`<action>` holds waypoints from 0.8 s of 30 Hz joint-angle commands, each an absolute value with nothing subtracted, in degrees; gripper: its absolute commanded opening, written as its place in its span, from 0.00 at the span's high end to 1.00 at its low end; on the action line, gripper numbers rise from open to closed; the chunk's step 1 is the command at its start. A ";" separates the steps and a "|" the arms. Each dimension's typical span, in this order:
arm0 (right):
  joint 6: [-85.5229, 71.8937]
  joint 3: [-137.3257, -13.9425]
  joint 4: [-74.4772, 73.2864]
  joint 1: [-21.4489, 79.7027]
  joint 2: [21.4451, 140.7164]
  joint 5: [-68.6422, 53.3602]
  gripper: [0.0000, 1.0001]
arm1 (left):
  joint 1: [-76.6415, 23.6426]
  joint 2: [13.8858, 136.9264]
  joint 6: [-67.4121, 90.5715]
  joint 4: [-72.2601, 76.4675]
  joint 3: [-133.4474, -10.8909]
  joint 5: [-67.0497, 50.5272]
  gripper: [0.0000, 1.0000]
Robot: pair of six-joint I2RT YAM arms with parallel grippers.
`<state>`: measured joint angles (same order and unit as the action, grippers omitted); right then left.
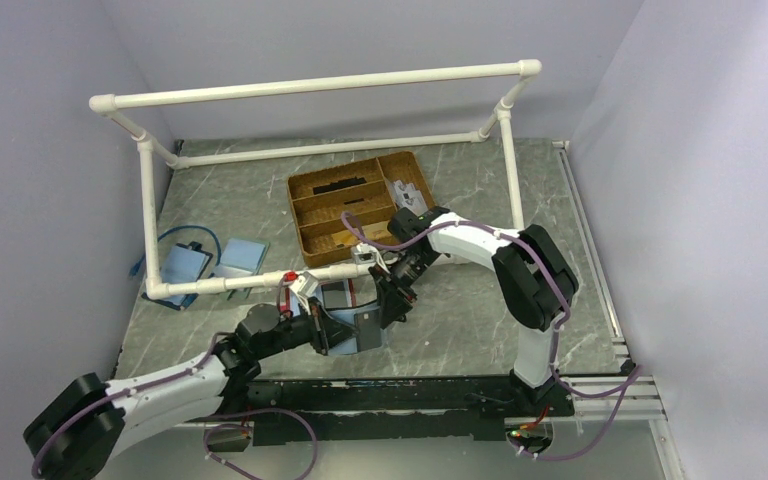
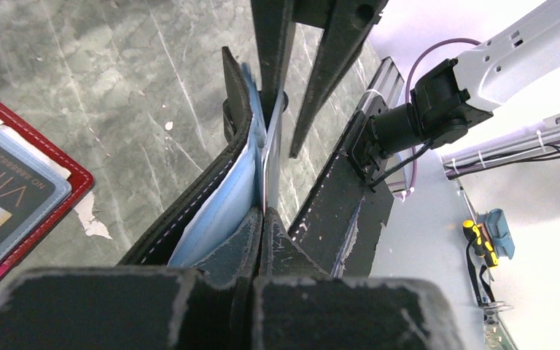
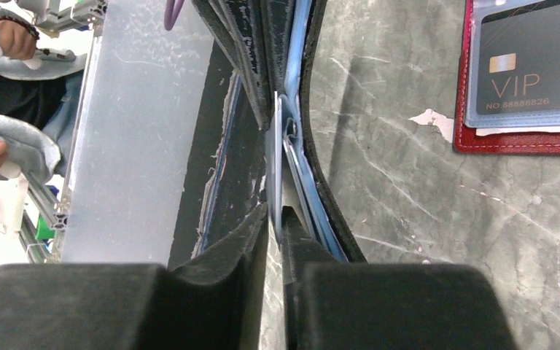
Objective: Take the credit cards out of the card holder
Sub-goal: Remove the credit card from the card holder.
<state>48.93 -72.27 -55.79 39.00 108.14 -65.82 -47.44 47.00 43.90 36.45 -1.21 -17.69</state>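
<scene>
The card holder (image 1: 352, 326), black-edged with blue leaves inside, stands on edge between my two grippers near the table's front. My left gripper (image 2: 264, 215) is shut on a thin pale leaf of it; I cannot tell whether that leaf is a card or a sleeve. The black cover (image 2: 189, 211) bulges just left of the fingers. My right gripper (image 3: 277, 219) is slightly open at the opposite end. The same thin leaf (image 3: 278, 160) lies in its narrow gap, against one finger. The credit cards cannot be told apart here.
A red-edged holder (image 3: 525, 140) lies flat on the marble beside us, with a dark VIP card (image 3: 532, 65) under a clear sleeve. A wooden tray (image 1: 360, 205) stands behind and a white pipe frame (image 1: 310, 85) surrounds the area. Blue pieces (image 1: 185, 265) lie far left.
</scene>
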 commanded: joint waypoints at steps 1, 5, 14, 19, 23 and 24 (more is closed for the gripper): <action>58.14 -75.13 -61.60 39.06 104.51 -64.05 0.63 | -47.54 40.42 38.13 26.70 -4.30 -18.36 1.00; 64.55 -74.53 -64.99 38.40 100.23 -61.79 0.54 | -47.55 37.12 33.02 18.84 -6.60 -19.88 1.00; 63.82 -67.67 -54.79 38.14 93.95 -54.20 0.44 | -47.53 42.93 27.16 19.08 -10.58 -25.73 1.00; 64.05 -64.48 -51.06 38.43 94.70 -52.66 0.42 | -47.63 48.10 27.18 24.94 -11.03 -29.17 1.00; 62.65 -63.93 -49.23 38.84 95.39 -51.91 0.41 | -47.55 49.89 27.55 27.78 -11.14 -30.59 1.00; 62.44 -63.74 -48.96 38.89 95.57 -51.98 0.41 | -47.61 49.99 27.64 28.39 -11.04 -30.65 1.00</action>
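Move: My left hand pinches the dark card holder upright by its left part. The credit card in it, the thing to get out, lies about 4 cm to that hand's right, 1 cm back and slightly lower. From my right hand, at the holder's other end, the same card is some 3 cm left and 2 cm back. The red card holder lies on the table roughly 7 cm ahead and 5 cm left of my left hand, about 8 cm below. I spread my right fingers wider, finish letting go of the holder's outer end and draw that hand off about 4 cm to the right, arching up some 3 cm and back down as it tilts about 20 degrees. My left hand keeps its pinch and, after edging a little left, brings the holder back about 2 cm and down, turning and rolling it 10 to 15 degrees, clockwise. ##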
